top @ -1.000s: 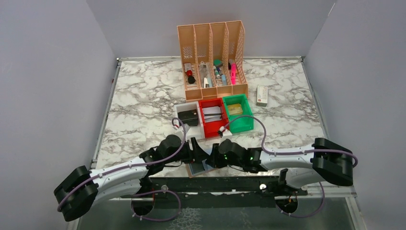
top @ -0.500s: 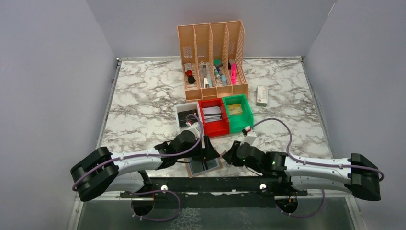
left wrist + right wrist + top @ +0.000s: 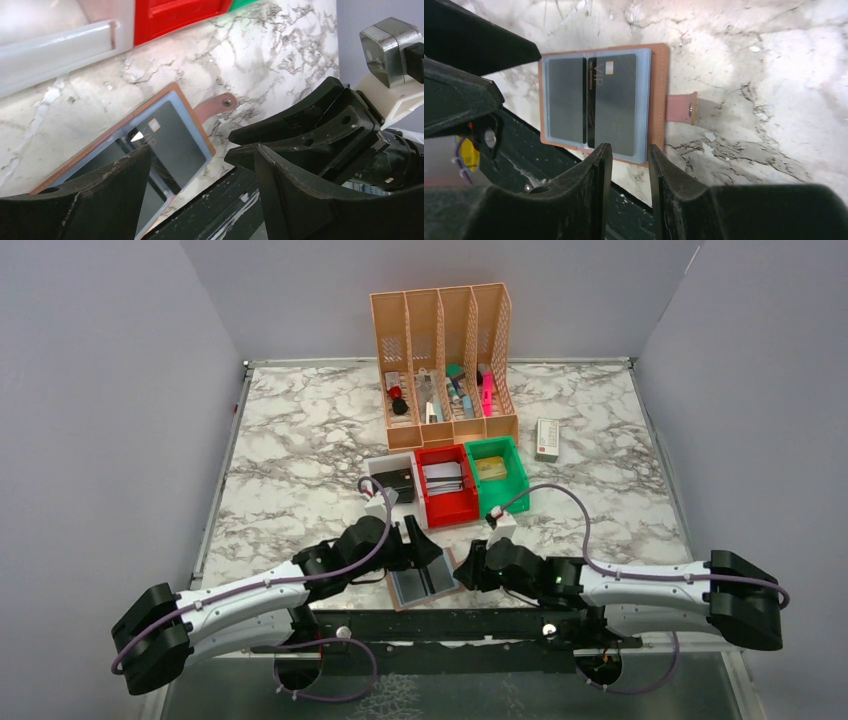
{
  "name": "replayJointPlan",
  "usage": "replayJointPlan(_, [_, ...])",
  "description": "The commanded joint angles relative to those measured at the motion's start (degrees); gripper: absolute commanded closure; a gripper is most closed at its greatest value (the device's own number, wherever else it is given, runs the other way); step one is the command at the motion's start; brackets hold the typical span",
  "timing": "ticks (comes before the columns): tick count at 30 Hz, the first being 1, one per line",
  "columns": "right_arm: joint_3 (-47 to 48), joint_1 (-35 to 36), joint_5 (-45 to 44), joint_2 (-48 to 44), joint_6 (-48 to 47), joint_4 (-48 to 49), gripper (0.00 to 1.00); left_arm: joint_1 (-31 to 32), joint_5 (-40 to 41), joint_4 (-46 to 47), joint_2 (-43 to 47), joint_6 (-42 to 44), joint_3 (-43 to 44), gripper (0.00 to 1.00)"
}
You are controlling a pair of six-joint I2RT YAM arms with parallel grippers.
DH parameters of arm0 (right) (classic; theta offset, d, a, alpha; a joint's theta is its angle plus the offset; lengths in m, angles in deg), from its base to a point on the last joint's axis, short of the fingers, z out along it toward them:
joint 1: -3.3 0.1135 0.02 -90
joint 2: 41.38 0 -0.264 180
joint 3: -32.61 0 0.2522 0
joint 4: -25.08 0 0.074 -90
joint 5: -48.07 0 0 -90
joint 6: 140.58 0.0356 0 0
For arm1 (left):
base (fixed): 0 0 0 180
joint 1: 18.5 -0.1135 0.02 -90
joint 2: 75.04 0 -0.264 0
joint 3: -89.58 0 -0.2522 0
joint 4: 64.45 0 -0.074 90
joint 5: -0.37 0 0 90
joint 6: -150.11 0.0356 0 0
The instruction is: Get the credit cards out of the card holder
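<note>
The card holder (image 3: 400, 592) lies open and flat at the table's front edge, tan-brown with a strap and snap (image 3: 680, 108) off one side. Two dark credit cards (image 3: 616, 102) (image 3: 566, 99) sit side by side in its bluish clear pockets. My left gripper (image 3: 425, 545) hovers over the holder's far edge, open wide with nothing between its fingers (image 3: 202, 150). My right gripper (image 3: 470, 565) is just right of the holder, open by a narrow gap and empty (image 3: 630, 148). In the left wrist view, part of the holder (image 3: 202, 135) is hidden behind a finger.
Behind the holder stand a white bin (image 3: 378, 468) with a black case, a red bin (image 3: 447, 508) and a green bin (image 3: 503, 500). An orange file organizer (image 3: 445, 350) and a small white box (image 3: 547, 438) are farther back. A black rail (image 3: 450, 625) runs along the front edge.
The right gripper, after pulling away right, has come back left beside the holder. The left gripper has shifted back toward the holder's far edge. Both sets of jaws have widened.
</note>
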Motion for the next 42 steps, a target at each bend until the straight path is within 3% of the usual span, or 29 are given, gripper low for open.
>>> replayJointPlan(1, [3.1, 0.2, 5.4, 5.3, -5.3, 5.0, 0.63, 0.2, 3.0, -4.2, 2.0, -2.2, -1.9, 0.22])
replayJointPlan(13, [7.4, 0.2, 9.1, 14.9, -9.9, 6.2, 0.64, 0.2, 0.6, -2.8, -3.7, -1.8, -0.8, 0.23])
replayJointPlan(18, [7.4, 0.1, 5.2, 15.8, -8.8, 3.4, 0.63, 0.3, 0.0, -1.7, -4.5, -1.9, -1.3, 0.25])
replayJointPlan(34, [4.7, 0.1, 7.7, 18.7, -6.1, 6.2, 0.66, 1.2, -3.7, 4.2, -13.8, -1.8, -1.3, 0.30])
replayJointPlan(38, [4.4, 0.2, 7.6, 18.5, -5.9, 6.1, 0.66, 2.0, -3.4, 7.0, -15.4, -3.0, -2.1, 0.36])
replayJointPlan(42, [4.1, 0.2, 7.9, 18.7, -5.5, 6.1, 0.66, 2.9, -2.8, 8.8, -16.5, -4.1, -2.7, 0.50])
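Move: Over the open card holder, the left hand has the VIP card in the right-side pocket about 8 cm below it, some 1 cm back and 1 cm to its right; the other pocket's card is 6 cm to the left of that card and 2 cm nearer. The red box stands 18 cm ahead and 3 cm to the right of the left hand. From the right hand the VIP card lies 4 cm left, 1 cm ahead and 4 cm down, the holder's strap 3 cm right and 2 cm ahead. Sinking about 6.5 cm onto the VIP card, with a little drift back, the left hand tips steeper by some 10 degrees and, late on, partly closes its wide-open fingers around the card's width. The right hand comes left over 3 cm and down nearly 4, turning some 10 degrees counter-clockwise, then stays at the pocket's near right part, fingertips seeming to rest on the sleeve, their opening barely changed. ##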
